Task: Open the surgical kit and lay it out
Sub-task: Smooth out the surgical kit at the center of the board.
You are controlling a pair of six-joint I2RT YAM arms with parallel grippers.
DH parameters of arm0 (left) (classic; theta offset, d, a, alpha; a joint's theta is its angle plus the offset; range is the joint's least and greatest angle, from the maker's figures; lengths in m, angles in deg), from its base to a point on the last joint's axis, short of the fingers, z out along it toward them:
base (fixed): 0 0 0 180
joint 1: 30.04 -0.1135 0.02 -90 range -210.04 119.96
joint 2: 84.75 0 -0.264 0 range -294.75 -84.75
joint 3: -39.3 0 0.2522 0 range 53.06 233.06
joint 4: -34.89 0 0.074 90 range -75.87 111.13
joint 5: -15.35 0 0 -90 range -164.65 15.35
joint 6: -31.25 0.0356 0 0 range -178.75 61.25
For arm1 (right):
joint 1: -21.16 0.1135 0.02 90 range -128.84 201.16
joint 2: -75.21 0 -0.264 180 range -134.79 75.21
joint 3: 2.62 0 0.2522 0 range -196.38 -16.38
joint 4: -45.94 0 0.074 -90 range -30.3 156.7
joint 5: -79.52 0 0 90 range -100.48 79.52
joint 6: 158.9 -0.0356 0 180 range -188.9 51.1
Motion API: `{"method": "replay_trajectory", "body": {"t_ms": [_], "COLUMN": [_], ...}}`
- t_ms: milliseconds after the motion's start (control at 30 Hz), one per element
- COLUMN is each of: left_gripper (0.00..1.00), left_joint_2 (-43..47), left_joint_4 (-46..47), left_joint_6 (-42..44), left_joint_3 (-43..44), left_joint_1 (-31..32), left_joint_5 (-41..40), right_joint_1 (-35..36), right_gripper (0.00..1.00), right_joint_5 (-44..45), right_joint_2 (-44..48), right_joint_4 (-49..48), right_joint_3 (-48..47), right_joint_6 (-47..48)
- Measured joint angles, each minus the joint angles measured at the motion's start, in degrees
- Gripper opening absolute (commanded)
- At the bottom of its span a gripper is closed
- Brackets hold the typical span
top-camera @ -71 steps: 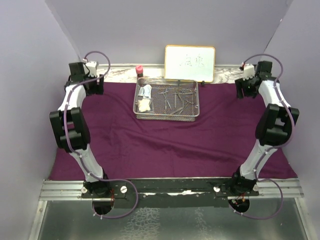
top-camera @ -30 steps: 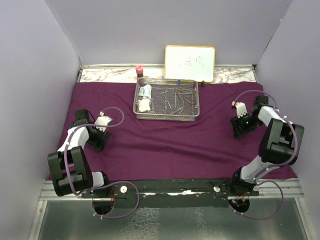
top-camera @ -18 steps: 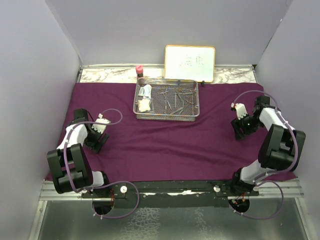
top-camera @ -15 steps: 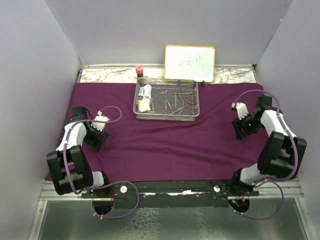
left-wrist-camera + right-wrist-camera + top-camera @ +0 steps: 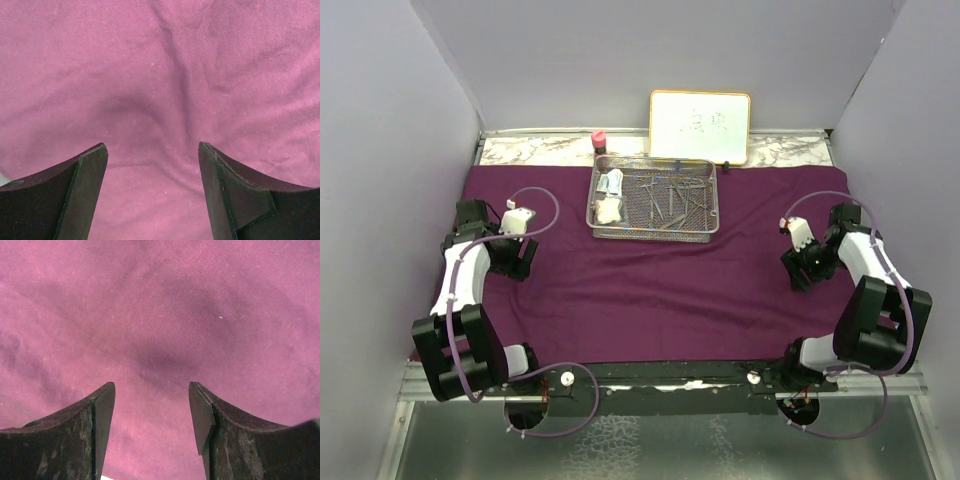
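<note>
The surgical kit's dark purple cloth (image 5: pixel 660 280) lies spread flat over the table. Its silver wire-mesh tray (image 5: pixel 653 198) stands at the back middle, holding steel forceps and clamps (image 5: pixel 670 198), gauze (image 5: pixel 609 210) and small white packets (image 5: pixel 611 183). My left gripper (image 5: pixel 516 262) hovers low over the cloth's left part, open, with only wrinkled purple cloth (image 5: pixel 165 100) between its fingers (image 5: pixel 85 185). My right gripper (image 5: pixel 802 272) hangs over the cloth's right part, also open and empty, above bare cloth (image 5: pixel 160 330).
A framed whiteboard (image 5: pixel 700 125) leans on the back wall behind the tray. A small pink-capped bottle (image 5: pixel 599 141) stands left of it. Lilac walls close in on both sides. The marble tabletop (image 5: pixel 530 150) shows behind the cloth.
Both arms have come down from the cloth's far corners toward the near half. In the last second the left gripper shifted slightly back, the right slightly nearer. Both stayed open.
</note>
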Motion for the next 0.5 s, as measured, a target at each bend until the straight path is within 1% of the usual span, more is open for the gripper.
{"method": "replay_trajectory", "body": {"t_ms": [100,267,400,500], "left_gripper": [0.76,0.76,0.76,0.76], "left_joint_2": [-0.44,-3.74,-6.16,-5.86], "left_joint_4": [2.45,4.90,5.97,7.13], "left_joint_6": [-0.48,-0.46,0.50,2.05], "left_joint_3": [-1.46,-4.94,-8.00,-9.03], "left_joint_1": [0.00,0.00,0.00,0.22], "left_joint_5": [-0.02,-0.31,-1.99,-3.39], "right_joint_1": [0.00,0.00,0.02,0.02], "right_gripper": [0.60,0.59,0.59,0.58], "right_joint_5": [0.66,3.28,5.22,5.68], "right_joint_2": [-1.97,-3.93,-4.02,-3.34], "right_joint_4": [-1.64,-3.61,-4.07,-4.44], "right_joint_3": [0.39,3.21,4.13,4.92], "right_joint_6": [-0.11,0.07,0.87,1.60]}}
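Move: Both open hands hang over the spread surgical kit cloth near its outer ends. The left one's landing spot lies about 7 cm below and 3 cm nearer the base; the right one's is some 4 cm down, 2 cm back and 1 cm to its right. The instrument tray stands roughly 18 cm ahead and 30 cm right of the left hand, 20 cm ahead and 32 cm left of the right. The cloth's front edge runs about 19 cm behind the left hand. Both hands set their open fingertips down on the cloth beside the middle, well short of the tray. The left drops about 6.5 cm, drawing back towards the base on the way; the right sinks only some 3 cm, also easing back and a little to its right. The fingertips tip slightly towards the base, the fingers stay parted, and both hands have nearly stopped by the end. ##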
